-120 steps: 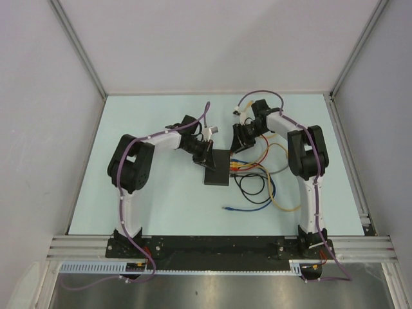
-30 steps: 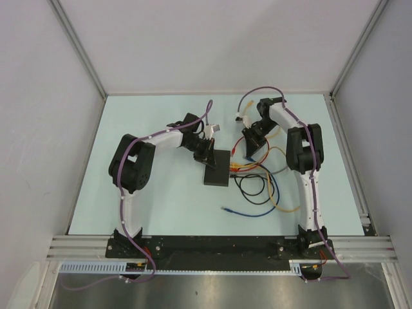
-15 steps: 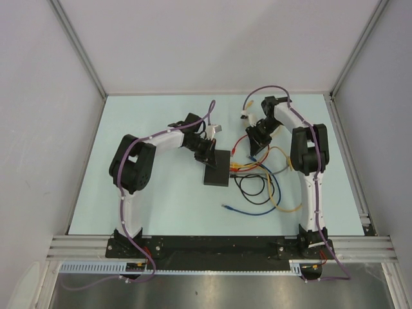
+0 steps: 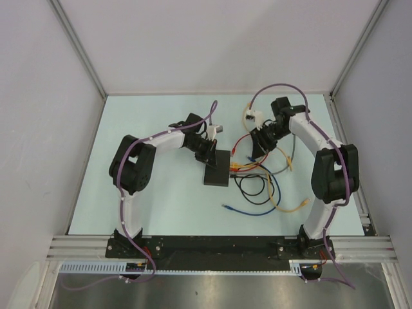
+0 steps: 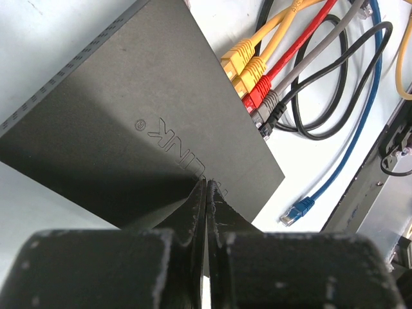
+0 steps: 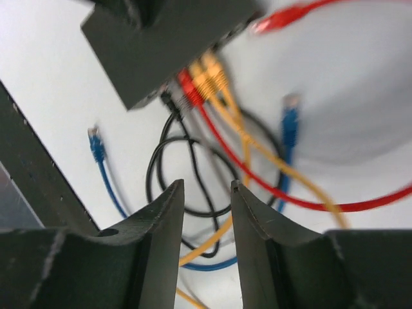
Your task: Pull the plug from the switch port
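Observation:
The switch (image 4: 217, 168) is a flat black box lying mid-table. My left gripper (image 4: 208, 154) is shut, its tips pressed on the switch's top (image 5: 148, 116) near the middle. Two yellow plugs (image 5: 244, 61), a red plug (image 5: 259, 90), a grey one and a black one sit in the ports on its right side. My right gripper (image 4: 254, 152) hovers open just right of the ports, with nothing between its fingers (image 6: 168, 212). A loose red plug (image 6: 277, 19) lies off the switch's far corner. A free blue plug (image 6: 291, 122) lies nearby.
Black, blue, yellow and red cables (image 4: 264, 190) loop over the table to the right of the switch. A second loose blue plug (image 4: 224, 208) lies nearer the front. The black base rail (image 4: 219, 248) runs along the near edge. Grey walls enclose the table.
My right gripper has stayed part open, and its arm has swung out to the right. The red cable has shifted behind the ports. The left arm has stayed put.

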Tool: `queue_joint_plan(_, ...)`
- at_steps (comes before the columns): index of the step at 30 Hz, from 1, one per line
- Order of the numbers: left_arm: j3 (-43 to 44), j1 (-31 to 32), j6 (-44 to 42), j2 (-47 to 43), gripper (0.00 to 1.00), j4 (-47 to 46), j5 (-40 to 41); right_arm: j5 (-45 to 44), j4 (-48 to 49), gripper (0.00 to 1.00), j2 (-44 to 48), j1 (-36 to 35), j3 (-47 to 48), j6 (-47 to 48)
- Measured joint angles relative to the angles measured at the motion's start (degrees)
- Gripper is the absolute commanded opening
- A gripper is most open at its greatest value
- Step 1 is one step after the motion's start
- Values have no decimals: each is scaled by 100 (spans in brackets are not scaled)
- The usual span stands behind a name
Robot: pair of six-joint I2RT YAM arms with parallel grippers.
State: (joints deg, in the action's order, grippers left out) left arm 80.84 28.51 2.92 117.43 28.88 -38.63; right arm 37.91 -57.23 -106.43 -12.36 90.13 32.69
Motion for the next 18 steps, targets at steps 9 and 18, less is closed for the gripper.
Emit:
queue_joint_plan(9,-2,22,-4,-20,2,2,57,-457,160,36,1263,238,-2310,199)
queue_joint_plan(18,-4,28,-37,-22,2,0,59,-949,205,45,2144,634,-3010,304)
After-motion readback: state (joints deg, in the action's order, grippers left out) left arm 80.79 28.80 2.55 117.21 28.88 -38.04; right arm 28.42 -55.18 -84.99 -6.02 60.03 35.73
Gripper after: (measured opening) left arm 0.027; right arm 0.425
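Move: The blue plug I have already let go lies about 5 cm ahead of my right hand, 3 cm left and 12 below. The plugs still in the switch are some 10 cm to its left and 1 ahead. The long yellow cable's loose run, over the black loops, is roughly 9 cm back, 5 right and 12 below. My left fingertips rest on the switch, whose middle is about 2 cm ahead and 2 below. I pull my right hand away from the freed blue plug and the switch, back about 10 cm and 8 cm to the right, sinking some 4 cm early on. I come in over the yellow cable with my fingers still parted, tipping them about 10 degrees steeper towards the table. My left hand stays put, its shut fingertips still on the switch top. ##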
